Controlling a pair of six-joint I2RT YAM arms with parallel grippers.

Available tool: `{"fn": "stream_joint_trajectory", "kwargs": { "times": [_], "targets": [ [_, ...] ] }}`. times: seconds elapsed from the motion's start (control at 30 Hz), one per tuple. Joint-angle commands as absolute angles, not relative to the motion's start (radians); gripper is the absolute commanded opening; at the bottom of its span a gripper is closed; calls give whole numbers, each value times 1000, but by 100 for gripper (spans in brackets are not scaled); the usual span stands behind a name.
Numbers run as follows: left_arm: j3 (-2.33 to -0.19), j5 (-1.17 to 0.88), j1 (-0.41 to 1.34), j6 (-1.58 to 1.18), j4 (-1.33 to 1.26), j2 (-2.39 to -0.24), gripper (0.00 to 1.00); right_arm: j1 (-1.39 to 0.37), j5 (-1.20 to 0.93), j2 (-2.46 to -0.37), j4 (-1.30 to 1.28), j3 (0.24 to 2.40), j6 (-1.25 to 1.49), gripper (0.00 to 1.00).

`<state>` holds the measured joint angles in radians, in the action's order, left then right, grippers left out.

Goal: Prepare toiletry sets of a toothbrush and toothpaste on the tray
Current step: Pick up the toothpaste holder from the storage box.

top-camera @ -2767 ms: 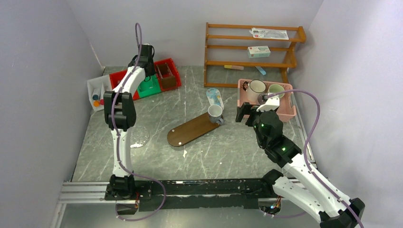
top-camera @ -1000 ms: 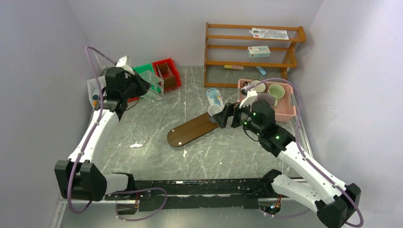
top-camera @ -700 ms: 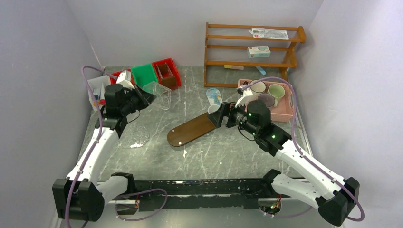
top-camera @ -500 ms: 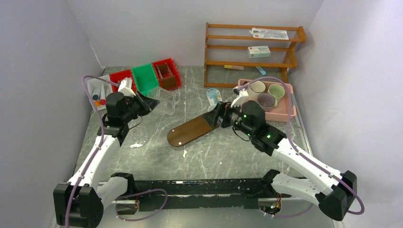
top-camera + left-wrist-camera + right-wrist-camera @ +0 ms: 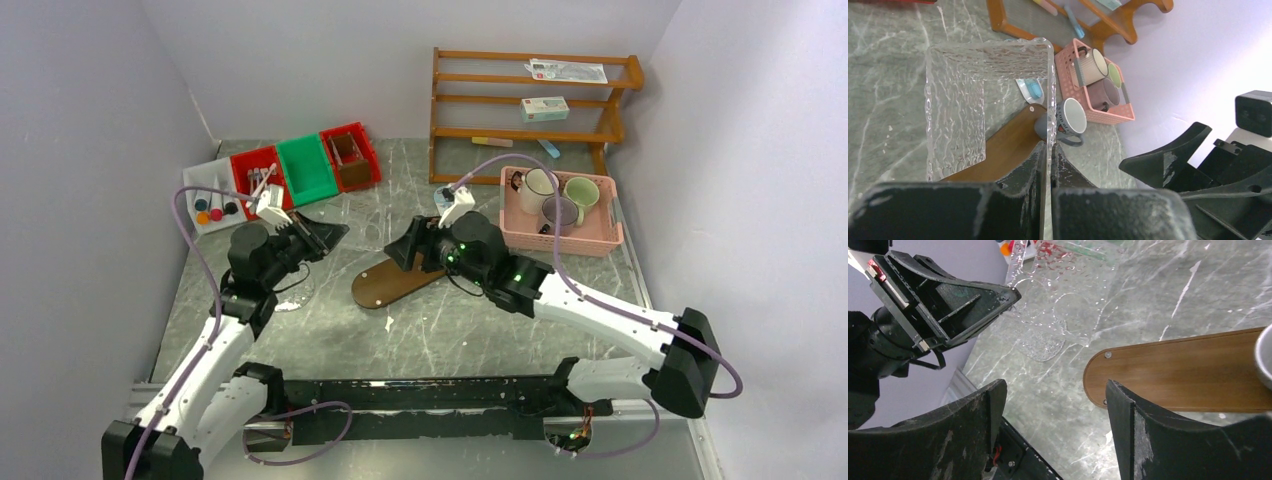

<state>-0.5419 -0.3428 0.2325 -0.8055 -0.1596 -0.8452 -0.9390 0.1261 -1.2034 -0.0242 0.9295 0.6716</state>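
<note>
The dark brown oval tray [image 5: 383, 287] lies mid-table, also shown in the left wrist view [image 5: 1003, 145] and the right wrist view [image 5: 1188, 375]. A grey mug [image 5: 1070, 117] stands on its far end; from above my right arm hides it. My left gripper [image 5: 1048, 147] is shut on one wall of a clear textured cup [image 5: 968, 100], held in the air left of the tray. In the top view that gripper [image 5: 335, 232] points at the tray. My right gripper [image 5: 403, 250] hovers open over the tray's near end [image 5: 1055, 390], holding nothing. A toothbrush pack [image 5: 1030, 90] lies behind the tray. Toothpaste tubes show in the white tray at the back left.
A pink basket [image 5: 600, 238] with three mugs stands at the right. Red and green bins [image 5: 305, 170] and a white tray of white tubes with coloured caps [image 5: 205, 190] sit at the back left. The wooden shelf [image 5: 530, 100] at the back holds a small box [image 5: 544, 107] and a packet [image 5: 567, 70].
My left arm carried the clear cup from the back-left bins toward the tray. My right arm swung left from the pink basket to above the tray, its jaws narrowing a little.
</note>
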Motion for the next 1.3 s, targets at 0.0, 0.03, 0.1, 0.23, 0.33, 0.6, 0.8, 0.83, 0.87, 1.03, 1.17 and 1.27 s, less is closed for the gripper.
{"fn": "stream_joint_trajectory", "kwargs": {
  "times": [0.0, 0.03, 0.1, 0.23, 0.33, 0.6, 0.8, 0.83, 0.87, 1.03, 1.17, 1.27],
  "targets": [
    [-482, -267, 266, -859, -279, -794, 5, -982, 202, -1244, -3, 971, 720, 75],
    [-468, -261, 275, -876, -296, -788, 5, -987, 211, -1252, -3, 974, 724, 74],
    [-446, -241, 292, -904, -320, -774, 5, -995, 225, -1269, -4, 983, 733, 70],
    [-411, -202, 327, -930, -358, -741, 5, -1000, 246, -1310, 14, 1009, 742, 67],
    [-393, -170, 346, -935, -372, -710, 5, -1000, 248, -1335, 26, 1020, 748, 62],
    [-364, -154, 385, -950, -424, -709, 5, -1002, 213, -1427, 51, 1071, 754, 52],
    [-345, -129, 427, -959, -474, -721, 5, -1002, 223, -1462, 45, 1100, 743, 47],
    [-343, -123, 432, -959, -479, -724, 5, -1002, 224, -1465, 47, 1100, 744, 47],
    [-340, -119, 439, -960, -487, -725, 5, -1002, 226, -1470, 45, 1101, 744, 47],
    [-336, -104, 472, -964, -514, -739, 5, -1002, 248, -1497, 37, 1101, 746, 44],
    [-329, -87, 494, -970, -529, -737, 5, -1002, 279, -1515, 13, 1111, 741, 41],
    [-327, -77, 506, -969, -533, -736, 5, -1002, 294, -1523, 11, 1111, 736, 40]
  ]
}}
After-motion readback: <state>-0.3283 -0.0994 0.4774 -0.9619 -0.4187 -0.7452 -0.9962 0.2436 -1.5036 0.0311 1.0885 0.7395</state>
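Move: The clear toothpaste holder is already pinched in the left gripper, its middle about 4 cm ahead of that hand and 2 cm to its right. The open right gripper waits some 12 cm right of the left hand and 5 cm back, about level. From the right hand the holder's middle lies roughly 9 cm ahead and 10 cm left; the wooden board is 9 cm ahead, 1 cm right and 19 cm down, the grey mug 13 cm ahead, 10 cm right and 16 cm down. Bring the right gripper left about 6 cm towards the holder's near edge, easing forward and down some 3 cm each as you go, and narrow its wide-open fingers to about half. Keep the left fingers shut on the holder and carry it right and back to meet them, rolling that hand's left side down about 10 degrees. ##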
